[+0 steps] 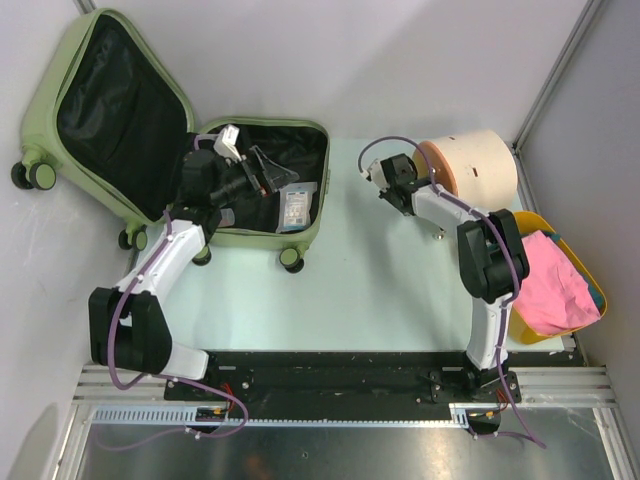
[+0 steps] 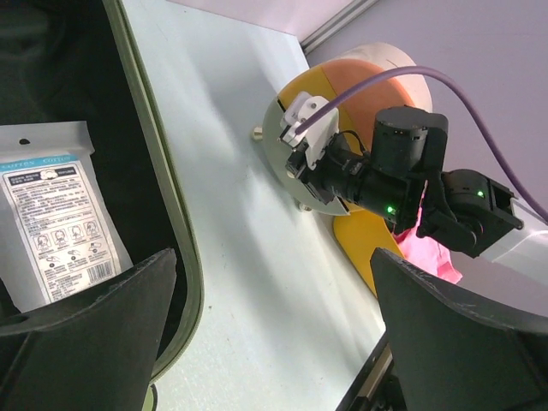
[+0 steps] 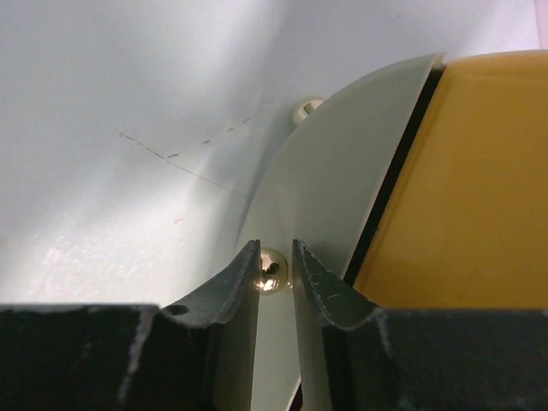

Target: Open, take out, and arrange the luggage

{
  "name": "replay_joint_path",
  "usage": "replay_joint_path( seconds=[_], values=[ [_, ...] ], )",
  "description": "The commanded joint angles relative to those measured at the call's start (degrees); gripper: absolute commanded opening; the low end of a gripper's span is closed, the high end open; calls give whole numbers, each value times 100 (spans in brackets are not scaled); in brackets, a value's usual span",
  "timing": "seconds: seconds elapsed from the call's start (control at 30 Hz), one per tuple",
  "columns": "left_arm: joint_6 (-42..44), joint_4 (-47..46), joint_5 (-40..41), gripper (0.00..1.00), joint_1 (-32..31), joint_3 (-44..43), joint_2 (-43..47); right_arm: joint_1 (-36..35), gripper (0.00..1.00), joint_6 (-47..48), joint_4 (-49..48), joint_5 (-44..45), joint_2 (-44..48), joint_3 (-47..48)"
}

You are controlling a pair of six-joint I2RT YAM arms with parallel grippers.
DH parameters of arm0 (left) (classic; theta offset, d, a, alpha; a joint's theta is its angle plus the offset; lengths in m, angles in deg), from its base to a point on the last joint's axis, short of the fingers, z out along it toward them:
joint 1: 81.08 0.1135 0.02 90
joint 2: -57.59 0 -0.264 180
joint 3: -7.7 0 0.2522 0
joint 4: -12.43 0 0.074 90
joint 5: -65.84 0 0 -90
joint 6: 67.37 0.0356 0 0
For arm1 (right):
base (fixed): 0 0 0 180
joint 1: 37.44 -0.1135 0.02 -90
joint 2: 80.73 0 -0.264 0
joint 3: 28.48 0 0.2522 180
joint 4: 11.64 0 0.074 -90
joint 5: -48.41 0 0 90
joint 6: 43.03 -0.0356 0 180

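The pale green luggage lies open at the back left, its lid leaning against the wall and its black lining showing. My left gripper hovers over the open half with its jaws wide apart and nothing between them. The suitcase rim and a white plastic packet lie under it. My right gripper is at the end plate of the cream drum, which lies on its side. Its fingers are slightly open around a small shiny metal knob on that plate.
A yellow basket holding pink cloth stands at the right edge, beside the drum. A second knob sticks out of the drum's plate. Walls close in behind and to the right. The packet rests in the suitcase's near corner.
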Motion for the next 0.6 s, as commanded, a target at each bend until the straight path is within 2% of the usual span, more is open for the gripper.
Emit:
replay_joint_path(
  seconds=[0.0, 0.1, 0.33, 0.43, 0.47, 0.57],
  values=[
    [121, -53, 74, 100, 78, -256, -11, 165, 27, 670, -296, 595, 24, -167],
    [148, -53, 57, 100, 95, -247, 7, 253, 30, 784, -358, 534, 68, -176],
    [393, -26, -294, 100, 60, -334, 50, -125, 43, 986, 11, -826, 920, -193],
    [727, 53, -715, 100, 7, -440, 59, -397, 59, 1756, 353, -1319, 1306, -141],
    [780, 53, -786, 100, -1, -440, 77, -493, 70, 2065, 467, -1426, 1403, -80],
    [903, 62, -980, 100, -10, -353, 156, -661, 77, 2927, 1073, -1410, 1527, 200]
  ],
)
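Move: The grey drawer's knob sits right at my right fingertips, only about 1 cm farther out, 1 cm below and level sideways; the drawer still stands slightly proud. The yellow drawer's knob is some 5 cm above and 1 cm ahead, 1 cm to the right. The basket with the pink cloth lies about 25 cm right and 15 cm back. From my left hand the grey knob is roughly 33 cm right, 5 cm ahead and 20 cm below. With my right fingers still around the grey drawer's knob, I push the last centimetre or so to the right against the drawer front. Then I let go and pull away from the cabinet, about 6 cm left, 6 cm up and 3 cm back, opening the fingers wide and turning the hand some 20 degrees counter-clockwise. ##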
